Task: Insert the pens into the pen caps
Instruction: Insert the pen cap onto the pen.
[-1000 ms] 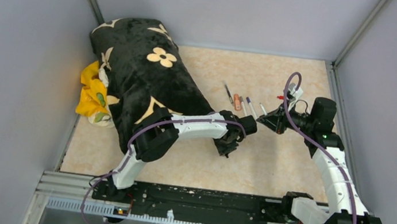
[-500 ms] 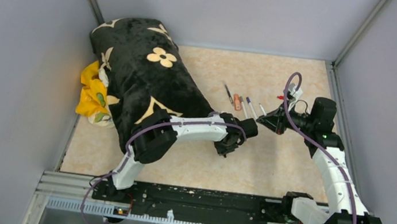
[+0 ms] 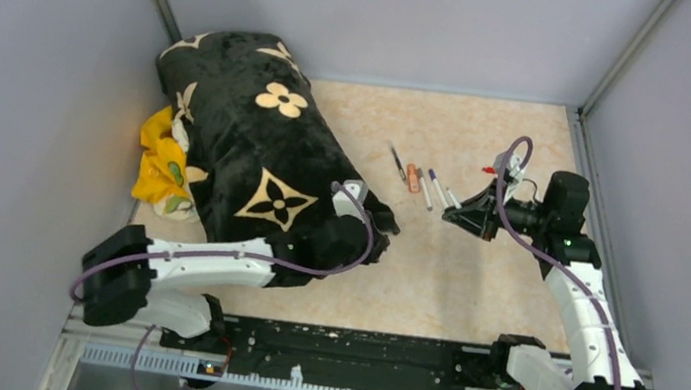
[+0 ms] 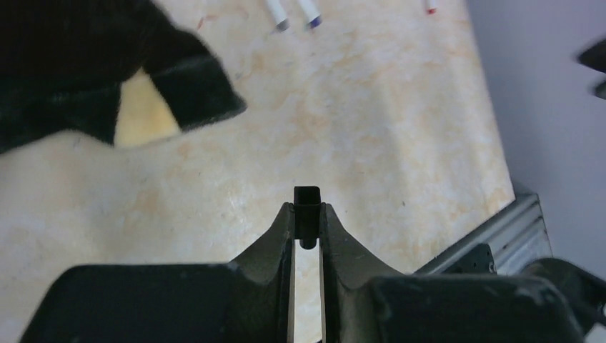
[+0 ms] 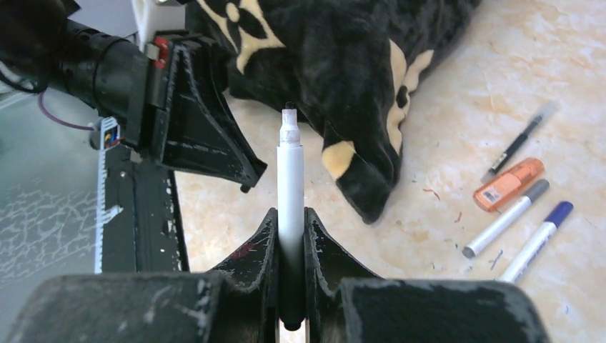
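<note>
In the left wrist view my left gripper [image 4: 307, 212] is shut on a small black pen cap [image 4: 308, 196], which stands out just past the fingertips above the beige table. From above, the left gripper [image 3: 380, 224] sits at the edge of the black cloth. My right gripper [image 5: 291, 216] is shut on a white-barrelled pen [image 5: 291, 168] with a bare black tip, pointing upward. From above, the right gripper [image 3: 460, 215] hangs right of centre. A thin dark pen [image 5: 518, 146], an orange marker [image 5: 509, 184] and two white markers [image 5: 506, 218] lie on the table.
A black cloth with cream flower patterns [image 3: 248, 142] covers the table's left half, over a yellow item [image 3: 159, 165]. A small red piece [image 3: 488, 170] lies behind the right gripper. Grey walls enclose the table, and the black base rail [image 3: 351, 352] runs along the near edge.
The left arm has raised its gripper well above the table, with only a small shift sideways. Its jaws narrowed. The right gripper barely shifted.
</note>
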Motion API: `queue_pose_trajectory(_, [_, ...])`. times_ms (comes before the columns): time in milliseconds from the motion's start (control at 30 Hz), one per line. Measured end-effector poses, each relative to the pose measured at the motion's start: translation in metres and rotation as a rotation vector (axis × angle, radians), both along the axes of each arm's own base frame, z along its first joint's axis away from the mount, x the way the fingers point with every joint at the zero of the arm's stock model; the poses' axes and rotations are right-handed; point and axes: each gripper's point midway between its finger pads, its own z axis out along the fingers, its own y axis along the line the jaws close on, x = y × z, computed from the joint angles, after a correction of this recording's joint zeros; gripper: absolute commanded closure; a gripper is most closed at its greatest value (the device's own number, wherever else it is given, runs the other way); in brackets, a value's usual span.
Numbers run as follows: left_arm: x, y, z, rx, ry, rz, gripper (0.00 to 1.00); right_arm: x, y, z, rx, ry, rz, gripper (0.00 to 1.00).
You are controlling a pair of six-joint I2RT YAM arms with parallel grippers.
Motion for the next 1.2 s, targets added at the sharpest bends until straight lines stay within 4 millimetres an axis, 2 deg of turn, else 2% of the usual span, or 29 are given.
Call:
queue_pose_trajectory(100, [-0.002, 0.004, 0.028, -0.086, -0.203, -0.114, 1.0, -0.005, 0.003, 0.004, 0.019, -0.012, 0.036, 1.0])
queue_pose_trajectory(267, [-0.003, -0.004, 0.111, -0.282, -0.586, -0.28, 1.0, -0.013, 0.008, 0.014, 0.065, -0.023, 0.102, 1.0])
queue_pose_trajectory(367, [0.004, -0.004, 0.156, -0.387, -0.755, -0.311, 1.0, -0.016, 0.01, 0.018, 0.088, -0.018, 0.126, 1.0])
queue_pose_trajectory(433, [0.01, -0.004, 0.177, -0.447, -0.835, -0.319, 1.0, -0.018, 0.011, 0.02, 0.104, -0.006, 0.144, 1.0])
queue_pose_trajectory(533, [0.016, 0.0, 0.196, -0.526, -0.928, -0.298, 1.0, -0.02, 0.013, 0.021, 0.127, 0.018, 0.163, 1.0])
queue_pose_trajectory(633, [0.02, -0.001, 0.2, -0.578, -0.982, -0.275, 1.0, -0.023, 0.014, 0.018, 0.151, 0.056, 0.173, 1.0])
queue_pose_trajectory(767, [0.035, -0.016, 0.169, -0.55, -0.931, -0.273, 1.0, -0.025, 0.015, 0.016, 0.174, 0.085, 0.171, 1.0])
queue_pose_trajectory(833, [0.041, -0.023, 0.16, -0.544, -0.908, -0.27, 1.0, -0.024, 0.017, 0.021, 0.181, 0.074, 0.176, 1.0])
queue_pose_trajectory(967, [0.054, -0.025, 0.167, -0.592, -0.883, -0.224, 1.0, -0.025, 0.024, 0.024, 0.182, 0.05, 0.211, 1.0])
queue_pose_trajectory(1200, [0.063, -0.018, 0.175, -0.702, -0.805, -0.146, 1.0, -0.024, 0.038, 0.013, 0.169, 0.097, 0.275, 1.0])
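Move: The cap in the left fingers must reach the uncapped white pen in the right hand, whose middle is about 10 cm to the left hand's right, 4 cm farther out and 11 cm higher. From the right hand, the black cap lies roughly 10 cm left, 3 cm back and 10 cm down. On the table, the grey-capped pen is some 14 cm ahead and 3 cm left of the right hand, the purple-capped one about 14 cm straight ahead, both 23 cm below. Swinging steeply up, the left hand carries the already held black cap about 20 cm higher, its fingers tilting up some 45 degrees and rolling until roughly level. It then sinks a few centimetres while reaching about 6 cm forward, towards the pen's nib. The right hand keeps its grip on the white pen, easing some 4 cm left and a little back while turning about 15 degrees counter-clockwise to meet the cap. ##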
